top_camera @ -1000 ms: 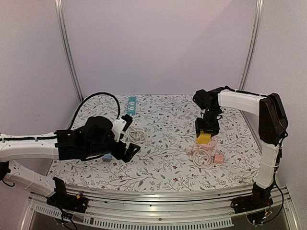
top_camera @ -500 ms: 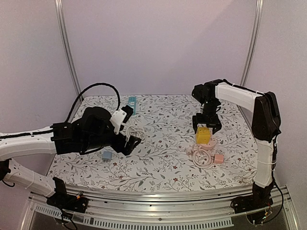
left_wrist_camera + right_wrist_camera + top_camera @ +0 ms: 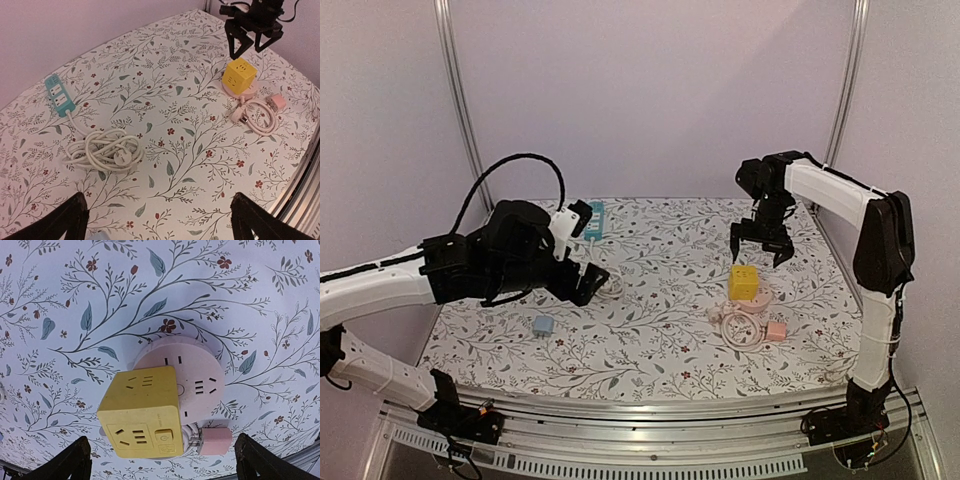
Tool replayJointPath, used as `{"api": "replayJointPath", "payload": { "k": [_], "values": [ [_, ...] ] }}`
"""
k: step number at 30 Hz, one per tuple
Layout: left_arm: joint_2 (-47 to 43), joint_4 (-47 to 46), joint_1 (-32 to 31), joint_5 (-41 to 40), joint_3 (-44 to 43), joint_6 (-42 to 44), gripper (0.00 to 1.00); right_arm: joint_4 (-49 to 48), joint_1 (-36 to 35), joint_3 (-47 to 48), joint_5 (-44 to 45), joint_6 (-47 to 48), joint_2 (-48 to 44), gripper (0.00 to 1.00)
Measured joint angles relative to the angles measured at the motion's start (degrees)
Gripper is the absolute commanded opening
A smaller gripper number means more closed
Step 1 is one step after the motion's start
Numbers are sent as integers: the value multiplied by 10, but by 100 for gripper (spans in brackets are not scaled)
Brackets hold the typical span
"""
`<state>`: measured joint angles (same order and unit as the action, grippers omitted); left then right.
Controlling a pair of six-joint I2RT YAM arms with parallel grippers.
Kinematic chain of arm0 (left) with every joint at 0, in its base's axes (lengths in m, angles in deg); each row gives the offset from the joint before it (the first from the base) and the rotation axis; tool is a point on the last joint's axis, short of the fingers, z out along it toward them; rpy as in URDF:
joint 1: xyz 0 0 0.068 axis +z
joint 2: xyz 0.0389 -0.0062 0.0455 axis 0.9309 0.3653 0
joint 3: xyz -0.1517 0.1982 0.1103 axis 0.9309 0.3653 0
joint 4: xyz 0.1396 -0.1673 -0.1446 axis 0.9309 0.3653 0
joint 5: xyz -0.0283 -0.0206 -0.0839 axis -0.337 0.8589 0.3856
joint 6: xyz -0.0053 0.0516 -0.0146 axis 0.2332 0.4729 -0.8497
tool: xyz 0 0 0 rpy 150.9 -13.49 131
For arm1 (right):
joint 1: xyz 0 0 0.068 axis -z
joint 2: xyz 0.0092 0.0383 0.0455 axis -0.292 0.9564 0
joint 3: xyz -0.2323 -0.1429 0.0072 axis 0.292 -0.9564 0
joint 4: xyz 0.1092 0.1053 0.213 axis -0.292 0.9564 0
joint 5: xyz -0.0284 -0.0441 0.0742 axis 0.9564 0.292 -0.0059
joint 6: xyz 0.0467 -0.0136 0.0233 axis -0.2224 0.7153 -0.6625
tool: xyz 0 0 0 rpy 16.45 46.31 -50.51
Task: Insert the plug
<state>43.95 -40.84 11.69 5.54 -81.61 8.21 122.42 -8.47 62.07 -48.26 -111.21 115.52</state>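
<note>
A yellow cube plug adapter [image 3: 142,410] stands on one side of a round pink socket block [image 3: 197,375]; its pins are hidden underneath. My right gripper [image 3: 161,440] hangs open above it, with its fingers wide on either side and touching nothing. In the top view the right gripper [image 3: 761,252] sits just behind the cube [image 3: 744,282]. The block's pink plug [image 3: 216,440] lies beside it on its coiled cable. My left gripper [image 3: 157,210] is open and empty, raised over the left half of the table.
A teal power strip [image 3: 57,95] lies at the back left, with its white cord coiled [image 3: 102,150] and its white plug [image 3: 122,157] on the coil. A small blue adapter [image 3: 542,325] rests near the front left. The table's metal rail [image 3: 650,405] runs along the front.
My right gripper opened, let go of the yellow cube and rose away from it. My left arm lifted and drew back from the small blue adapter.
</note>
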Motion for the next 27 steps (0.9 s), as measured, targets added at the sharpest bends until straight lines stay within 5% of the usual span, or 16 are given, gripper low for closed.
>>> {"api": "replayJointPath", "payload": {
  "k": [17,27],
  "values": [
    [12,215,140,-10,-4,-164,97,-4,5,-24,1,-32,-22,99],
    [96,223,212,56,58,-170,93,-52,19,-129,-81,-40,-83,99]
  ]
}}
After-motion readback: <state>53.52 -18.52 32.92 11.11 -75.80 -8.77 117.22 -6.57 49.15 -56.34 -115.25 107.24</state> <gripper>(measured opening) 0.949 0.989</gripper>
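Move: The blue plug lies about 13 cm to the left hand's left, 1 cm ahead and some 22 cm below. On the table too, the coiled white cable is about 13 cm ahead and 2 cm left of that hand, and the blue power strip 31 cm ahead, 6 cm left. The yellow cube is 3 cm back, 2 cm left and 7 cm below the right hand; the blue plug is 38 cm to the right hand's left, 11 cm back, 10 cm down. Swing the open left gripper about 15 cm left, away from beside the coiled cable, then let it sink more steeply, some 15 cm in all, towards the blue plug. Meanwhile turn it counter-clockwise and tip the slanting fingers to near straight down, stopping short of contact. Late on, ease the open right gripper about 3 cm back over the yellow cube. ##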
